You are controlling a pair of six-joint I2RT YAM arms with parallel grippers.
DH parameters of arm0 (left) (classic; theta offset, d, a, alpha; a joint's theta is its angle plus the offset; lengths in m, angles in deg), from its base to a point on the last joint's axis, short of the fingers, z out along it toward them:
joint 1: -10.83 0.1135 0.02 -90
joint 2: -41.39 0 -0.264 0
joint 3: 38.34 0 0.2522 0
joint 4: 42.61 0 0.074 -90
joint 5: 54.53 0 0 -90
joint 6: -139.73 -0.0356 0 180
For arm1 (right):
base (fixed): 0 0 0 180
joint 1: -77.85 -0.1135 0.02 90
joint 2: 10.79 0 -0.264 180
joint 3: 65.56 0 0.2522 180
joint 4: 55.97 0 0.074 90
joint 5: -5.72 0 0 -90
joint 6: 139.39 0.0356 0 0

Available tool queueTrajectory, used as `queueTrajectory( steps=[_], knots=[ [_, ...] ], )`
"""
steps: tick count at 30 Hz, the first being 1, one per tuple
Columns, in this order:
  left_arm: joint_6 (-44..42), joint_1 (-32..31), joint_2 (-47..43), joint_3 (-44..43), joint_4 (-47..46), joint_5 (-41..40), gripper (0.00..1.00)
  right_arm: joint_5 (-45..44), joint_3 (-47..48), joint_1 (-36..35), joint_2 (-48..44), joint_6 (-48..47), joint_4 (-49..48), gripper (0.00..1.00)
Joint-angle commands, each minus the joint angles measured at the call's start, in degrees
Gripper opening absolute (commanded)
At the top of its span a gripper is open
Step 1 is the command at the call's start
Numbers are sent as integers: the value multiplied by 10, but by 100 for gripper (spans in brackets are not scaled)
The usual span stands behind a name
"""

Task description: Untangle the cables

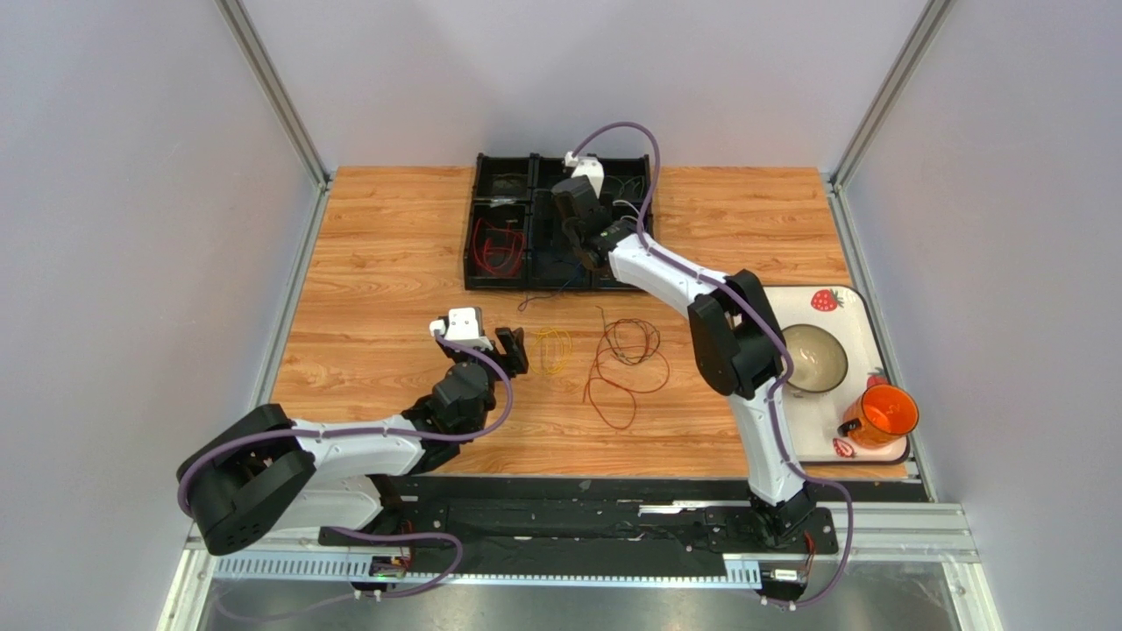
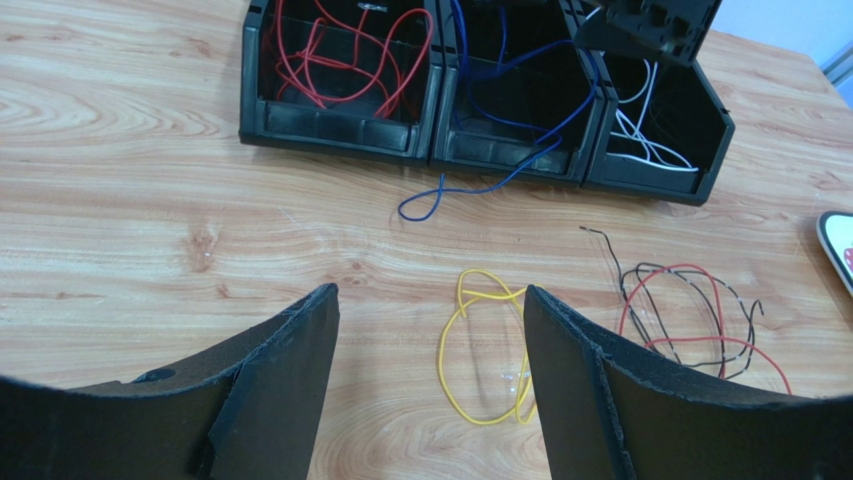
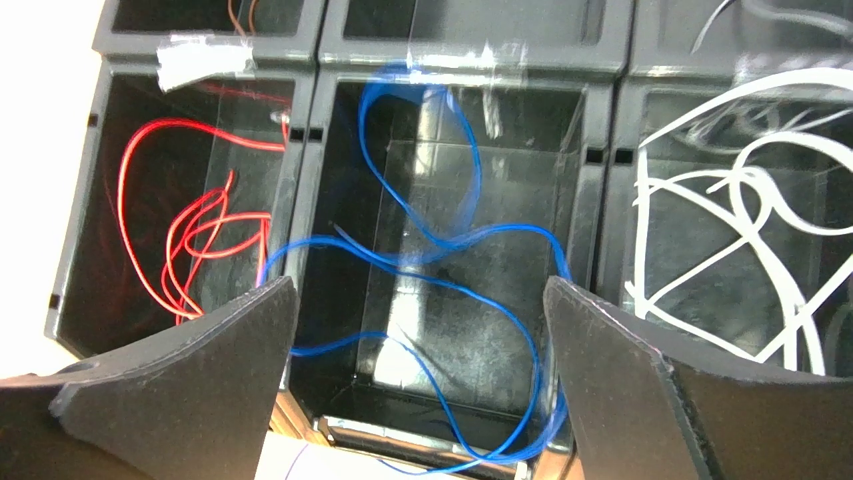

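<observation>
My right gripper [image 1: 580,247] [image 3: 420,290] hangs open over the middle black bin [image 3: 601,160]. A blue cable [image 3: 441,250] [image 2: 501,130] lies loose in that bin, and one loop spills over the front wall onto the table. A red cable [image 3: 190,240] [image 2: 345,50] fills the left bin and a white cable [image 3: 761,220] [image 2: 646,130] the right one. My left gripper [image 1: 511,352] [image 2: 431,295] is open well above the table, with a yellow cable [image 2: 481,345] [image 1: 551,352] lying between its fingers and nearer the right one. A red and black tangle [image 2: 691,315] [image 1: 626,362] lies to its right.
The black bin tray [image 1: 472,263] stands at the back centre of the wooden table. At the right edge a white strawberry-print tray [image 1: 843,309] carries a bowl [image 1: 814,358] and an orange cup [image 1: 889,410]. Grey walls enclose the table on both sides.
</observation>
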Motion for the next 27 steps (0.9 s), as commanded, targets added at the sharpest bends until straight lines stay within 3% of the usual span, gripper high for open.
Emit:
queueTrajectory(
  steps=[1, 5, 11, 15, 19, 22, 24, 27],
  knots=[
    [5, 1, -14, -1, -24, -2, 76, -43, 53, -2, -22, -23, 48, 100],
    [4, 1, -20, 3, -23, 5, 76, -17, 47, -2, -64, -33, 55, 100],
    [-17, 1, -62, -2, 30, 18, 78, 35, 63, -5, -109, -22, 168, 99],
    [-4, 2, -187, -3, 178, -65, 81, 83, -7, -13, -144, -3, 182, 99],
    [-15, 50, -307, 34, 209, -85, 82, 124, -51, -29, -147, 20, 171, 98],
    [85, 122, -330, 37, 283, -70, 80, 145, -43, -41, -120, 29, 172, 96],
    [84, 146, -319, 36, 280, -12, 80, 150, -17, -48, -90, 33, 188, 95],
    [83, 150, -275, 9, 286, -10, 80, 143, 20, -60, -53, 36, 218, 94]
  ],
)
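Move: From the open right gripper, over the middle bin, the blue cable's loose end lies on the table in front of the bins, about 8 cm back, 9 cm to the left and 11 cm below. The yellow cable is about 18 cm back and 2 cm left, and the red-and-black coil 18 cm back and 13 cm right. From the left gripper the blue end lies some 14 cm ahead, 8 cm right and 12 cm down. Draw the right gripper back about 11 cm with its fingers kept wide open, arching up and over the middle bin's front edge, then dropping and easing left towards the blue cable's loose end and the yellow cable; tip the fingers some 15 degrees further down, turning counter-clockwise. Meanwhile swing the empty left gripper about 12 cm left, away from the yellow cable, rising before it sinks part-way and turning some 20 degrees counter-clockwise. ##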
